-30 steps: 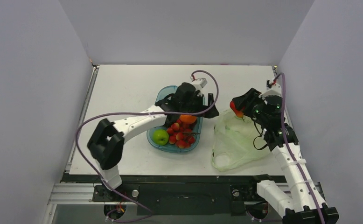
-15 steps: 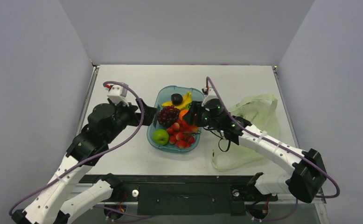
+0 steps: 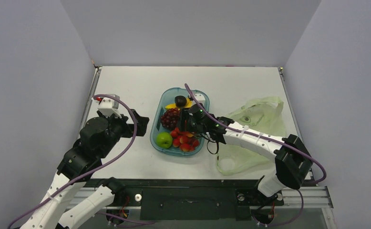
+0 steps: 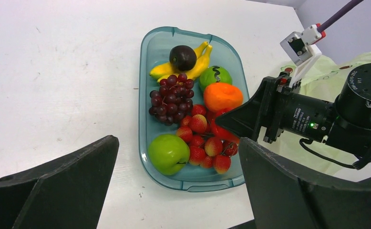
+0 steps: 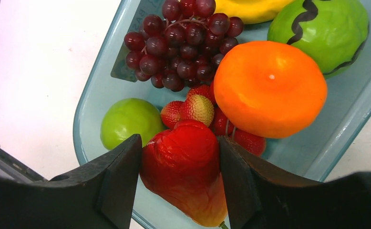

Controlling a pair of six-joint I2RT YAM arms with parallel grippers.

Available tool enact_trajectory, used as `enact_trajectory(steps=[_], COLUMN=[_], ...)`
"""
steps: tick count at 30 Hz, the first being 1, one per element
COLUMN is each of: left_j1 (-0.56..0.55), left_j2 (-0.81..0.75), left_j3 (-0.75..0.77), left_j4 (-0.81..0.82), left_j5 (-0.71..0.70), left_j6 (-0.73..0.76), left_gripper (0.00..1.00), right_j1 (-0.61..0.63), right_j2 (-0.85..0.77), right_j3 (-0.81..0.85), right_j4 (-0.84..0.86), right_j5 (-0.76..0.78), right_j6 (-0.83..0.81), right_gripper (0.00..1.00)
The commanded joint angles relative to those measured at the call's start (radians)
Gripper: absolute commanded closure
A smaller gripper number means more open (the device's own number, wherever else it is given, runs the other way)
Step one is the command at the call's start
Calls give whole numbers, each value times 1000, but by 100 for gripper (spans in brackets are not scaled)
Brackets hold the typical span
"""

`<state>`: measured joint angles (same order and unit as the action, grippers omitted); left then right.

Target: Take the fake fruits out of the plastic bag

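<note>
My right gripper (image 5: 180,157) is shut on a glossy red fruit with a yellowish tip (image 5: 183,174), holding it low over the teal tray (image 3: 156,141). In the tray lie a green apple (image 4: 168,153), a strawberry cluster (image 4: 205,140), an orange (image 5: 269,88), a small green piece (image 5: 324,28), a banana bunch (image 4: 199,64), a dark plum (image 4: 182,57) and maroon grapes (image 4: 171,98). The pale-green plastic bag (image 3: 257,119) lies crumpled to the tray's right, under the right arm. My left gripper (image 4: 179,140) hangs open and empty, left of the tray.
The white table (image 3: 126,86) is walled in on three sides by grey panels. The right arm (image 3: 250,136) reaches across the bag toward the tray. A purple cable (image 3: 126,143) loops over the left arm.
The right arm carried the red fruit from above the bag leftward to over the tray. The left arm pulled back from the tray to the left, its gripper open.
</note>
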<state>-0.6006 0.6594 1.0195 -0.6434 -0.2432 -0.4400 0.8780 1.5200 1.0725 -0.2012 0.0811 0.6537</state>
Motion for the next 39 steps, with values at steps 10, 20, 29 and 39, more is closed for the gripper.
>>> enact_trajectory(steps=[10,20,29,39], left_j1=[4,3,2,3], left_j2=[11,-62,-137,-206], left_j3=[64,114,153,197], left_j4=[-1,-1,34,27], left_j5=[-19,-64,-126,-209], left_j6=[25,20,49,79], left_gripper=[3,3,3,3], right_j1=[21,-17,-47,-46], right_j2=[-71,-433,-789,-1046], right_j3=[97,89,73,48], right_j4=[-64,-208,-307,-319], right_j5=[116,339,589,804], right_j6=[-76,-181,-289,-338], right_gripper=[9,7,2,2])
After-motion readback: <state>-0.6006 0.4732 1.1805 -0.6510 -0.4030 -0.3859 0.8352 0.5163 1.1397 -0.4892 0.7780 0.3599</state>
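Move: My right hand still has the red fruit between its fingers, low over the container. The strawberries it goes onto lie about 6 cm back and some 4 cm below this hand. The orange is roughly 4 cm ahead and 3 cm right, the grapes 5 cm ahead and 7 cm left, and the green apple 5 cm back and 10 cm left. From my left hand, the red fruit is about 4 cm ahead, 17 cm right and 18 cm lower. I open my right fingers wide and let go of the red fruit almost on the spot. Then I lift clear of the container and swing up and right, nearly 30 cm each way, ending a bit back, with the fingers tipping up and turning clockwise towards straight ahead. Meanwhile I raise my empty, open left hand some 10 cm, drifting left and back, its fingers tipping up. ##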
